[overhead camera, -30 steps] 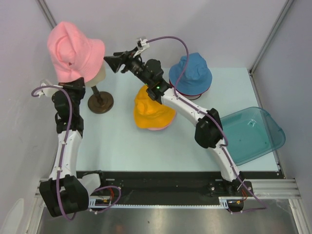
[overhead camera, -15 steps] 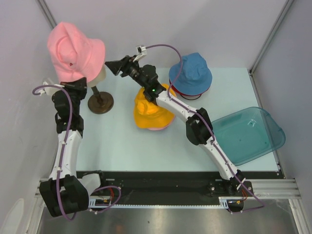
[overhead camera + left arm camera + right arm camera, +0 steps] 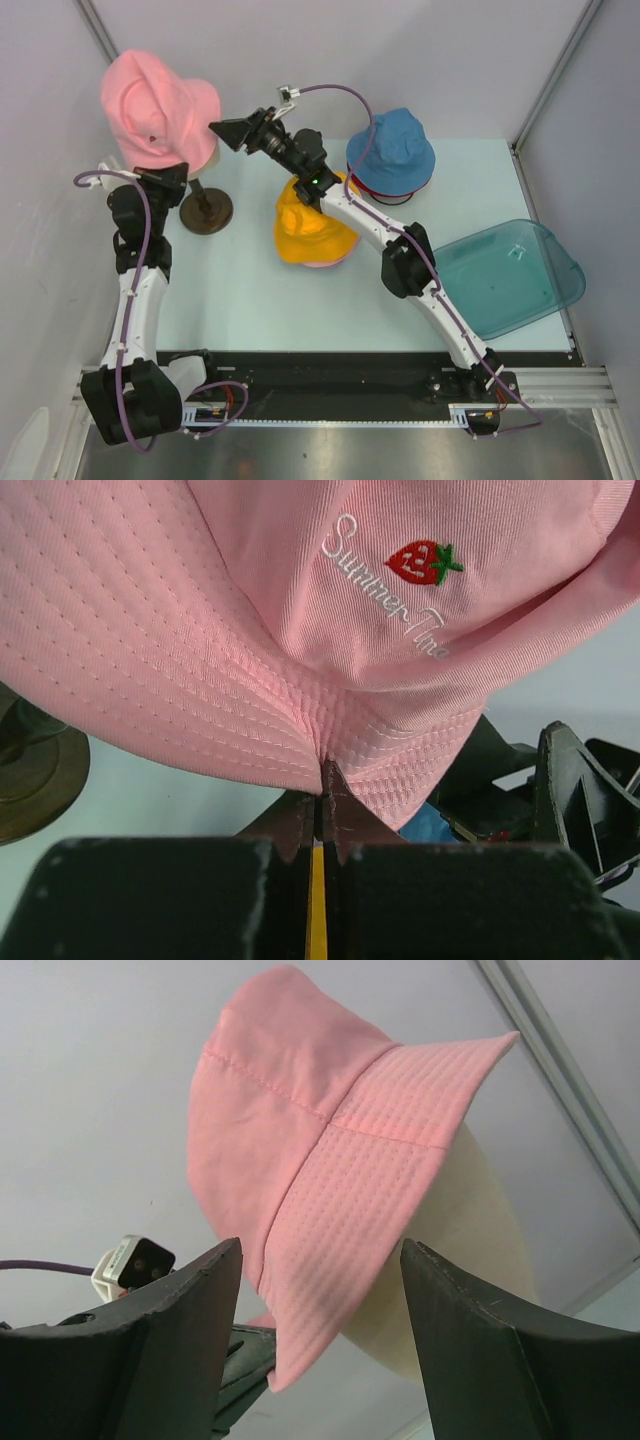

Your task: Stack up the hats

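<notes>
A pink hat (image 3: 150, 105) sits tilted on the beige mannequin head (image 3: 207, 155) at the back left. My left gripper (image 3: 170, 180) is shut on the near edge of its brim (image 3: 250, 630), and the fabric puckers at the fingertips (image 3: 322, 770). My right gripper (image 3: 222, 132) is open beside the hat's right brim. In the right wrist view the brim (image 3: 330, 1220) hangs between the spread fingers, untouched. An orange hat (image 3: 312, 225) lies mid-table over a pinkish rim (image 3: 320, 263). A blue hat (image 3: 392, 150) sits at the back over a red rim (image 3: 392, 198).
The mannequin's round brown foot (image 3: 207, 210) stands on the table just right of my left arm. A translucent teal tray (image 3: 510, 275) lies at the right edge. The right arm reaches over the orange hat. Grey walls close in at left, back and right.
The right gripper has moved left, closer to the pink hat's brim. The left gripper has shifted slightly right with the brim, and the hat has tilted a little.
</notes>
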You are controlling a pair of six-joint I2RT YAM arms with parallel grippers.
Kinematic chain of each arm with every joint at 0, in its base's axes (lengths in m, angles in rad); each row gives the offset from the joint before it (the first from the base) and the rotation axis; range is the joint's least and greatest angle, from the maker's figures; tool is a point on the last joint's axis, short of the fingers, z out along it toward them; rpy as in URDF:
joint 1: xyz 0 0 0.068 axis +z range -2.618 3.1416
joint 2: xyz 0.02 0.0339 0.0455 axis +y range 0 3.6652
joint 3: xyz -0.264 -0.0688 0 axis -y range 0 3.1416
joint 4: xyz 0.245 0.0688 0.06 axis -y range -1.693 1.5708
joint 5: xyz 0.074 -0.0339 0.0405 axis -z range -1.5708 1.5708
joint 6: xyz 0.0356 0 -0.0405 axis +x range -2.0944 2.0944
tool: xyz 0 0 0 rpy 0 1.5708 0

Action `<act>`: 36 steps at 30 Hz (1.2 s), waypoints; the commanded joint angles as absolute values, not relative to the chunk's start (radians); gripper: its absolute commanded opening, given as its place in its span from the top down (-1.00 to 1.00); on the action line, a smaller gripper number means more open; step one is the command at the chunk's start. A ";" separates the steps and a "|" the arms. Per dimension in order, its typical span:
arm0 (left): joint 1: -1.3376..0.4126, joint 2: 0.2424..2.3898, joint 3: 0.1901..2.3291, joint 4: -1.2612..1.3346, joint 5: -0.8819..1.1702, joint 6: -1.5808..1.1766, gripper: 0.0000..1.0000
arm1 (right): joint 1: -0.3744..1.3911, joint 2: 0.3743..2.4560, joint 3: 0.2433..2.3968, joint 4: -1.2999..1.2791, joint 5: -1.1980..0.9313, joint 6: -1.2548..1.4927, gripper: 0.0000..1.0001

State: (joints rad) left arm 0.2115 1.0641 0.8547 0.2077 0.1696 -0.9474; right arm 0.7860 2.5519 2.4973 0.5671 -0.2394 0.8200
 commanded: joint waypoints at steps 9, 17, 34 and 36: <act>0.199 1.052 0.865 0.130 0.299 -0.882 0.99 | 0.779 2.603 2.576 0.540 -0.299 0.884 -0.08; 0.198 1.065 0.893 0.129 0.290 -0.893 0.90 | 0.781 2.585 2.574 0.536 -0.218 0.873 0.85; 0.218 1.045 0.983 0.049 0.245 -0.851 -0.59 | 0.792 2.589 2.576 0.289 -0.023 0.913 1.00; 0.229 1.051 0.995 0.045 0.247 -0.853 -0.68 | 0.793 2.592 2.574 0.270 -0.009 0.919 1.00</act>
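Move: The pink hat's middle is about 6 cm ahead of the open right hand, 8 cm to its left and slightly above; its brim edge already reaches between those fingertips. The mannequin head is roughly 6 cm ahead, 6 cm left and 3 cm below. The yellow hat sits some 23 cm right, 10 cm back and 20 cm below. From the left hand, pinching the near brim, the pink hat's middle is about 12 cm ahead, 2 cm right and 9 cm up. The right fingers close on the right side of the pink hat's brim after sinking 2–3 cm, and only then does the left hand open wide and let go of the near brim, having eased about 1.5 cm to its right. Keeping its pinch, the right hand then draws the brim down and forward, ending about 6 cm lower and 3–4 cm farther out overall, its wrist tipping roughly 15 degrees. ##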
